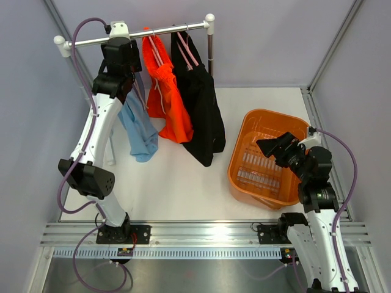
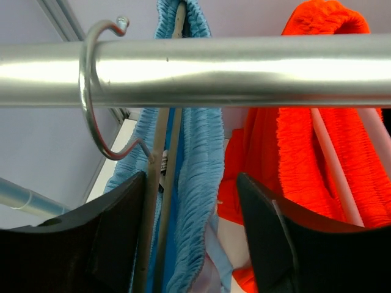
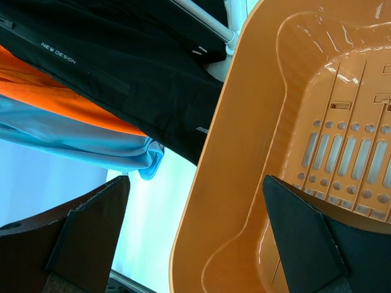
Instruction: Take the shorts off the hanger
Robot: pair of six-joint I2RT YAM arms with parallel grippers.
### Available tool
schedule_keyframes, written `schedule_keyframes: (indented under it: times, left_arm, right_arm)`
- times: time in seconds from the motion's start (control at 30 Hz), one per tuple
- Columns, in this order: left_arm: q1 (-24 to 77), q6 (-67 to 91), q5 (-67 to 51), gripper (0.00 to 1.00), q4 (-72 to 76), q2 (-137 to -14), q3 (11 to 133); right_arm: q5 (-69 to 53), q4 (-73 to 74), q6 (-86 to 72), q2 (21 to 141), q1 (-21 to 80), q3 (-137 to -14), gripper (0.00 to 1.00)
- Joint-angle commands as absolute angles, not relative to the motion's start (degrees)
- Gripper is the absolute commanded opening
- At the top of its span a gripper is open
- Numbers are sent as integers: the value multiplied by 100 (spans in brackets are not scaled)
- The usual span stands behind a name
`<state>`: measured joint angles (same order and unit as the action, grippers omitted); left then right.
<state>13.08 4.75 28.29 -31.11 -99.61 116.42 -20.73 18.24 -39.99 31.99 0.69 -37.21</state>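
Three pairs of shorts hang from hangers on a metal rail point(image 1: 165, 30): light blue shorts point(image 1: 140, 131) on the left, orange shorts point(image 1: 170, 104) in the middle, black shorts point(image 1: 201, 110) on the right. My left gripper point(image 1: 129, 72) is raised just under the rail at the blue pair. In the left wrist view the left gripper point(image 2: 190, 183) stands open, its jaws either side of the blue ribbed waistband point(image 2: 198, 159) and the hanger's beige bars point(image 2: 156, 201); a gap shows beside the right finger. The hanger hook point(image 2: 90, 91) loops the rail point(image 2: 244, 70). My right gripper point(image 1: 269, 148) is open and holds nothing.
An orange plastic basket point(image 1: 275, 112) stands at the right, under my right gripper; it fills the right side of the right wrist view. The orange shorts point(image 2: 317, 152) hang close beside my left gripper. The rack's upright post point(image 1: 211, 46) is behind the black shorts. Grey walls enclose the table.
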Motion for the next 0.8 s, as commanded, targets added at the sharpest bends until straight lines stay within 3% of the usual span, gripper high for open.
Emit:
schedule_keyframes:
  times: [0.0, 0.17, 0.2, 0.33, 0.77]
  left_arm:
    - [1222, 518, 3023, 59, -2874, -9835, 11575]
    - [1169, 562, 2980, 34, -2962, -9800, 11575]
    - [1178, 580, 2971, 24, -2971, -9782, 11584]
    - [1169, 624, 2962, 2, -2980, -9668, 11593]
    - [1187, 694, 2400, 0, -2769, -9062, 11830]
  right_arm:
    - [-2224, 1521, -3911, 3234, 44, -3683, 100]
    - [-2250, 1521, -3920, 3287, 44, -3656, 99]
    - [-2259, 1521, -3920, 3287, 44, -3656, 100]
    - [-2285, 1512, -3911, 3278, 44, -3665, 99]
    - [-2408, 1380, -3902, 3270, 44, -3621, 99]
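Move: Just to the left hand's left, about 2 cm over and 1 cm ahead at its own height, is the neck of the blue shorts' hanger. The rail crosses some 6 cm above the hand and 1 cm ahead. The orange shorts hang roughly 8 cm to its right and 3 cm ahead, their middle about 15 cm lower. From the right hand the hanger neck is some 25 cm ahead, 32 cm left and 15 cm up. Closing its part-open fingers under the rail, the left hand edges about 1 cm left onto the blue shorts' hanger and pinches the neck just below the hook. With the fingers shut on it, the hand then draws back towards the robot, some 2 cm, and starts to lift by about 1 cm near the end. ##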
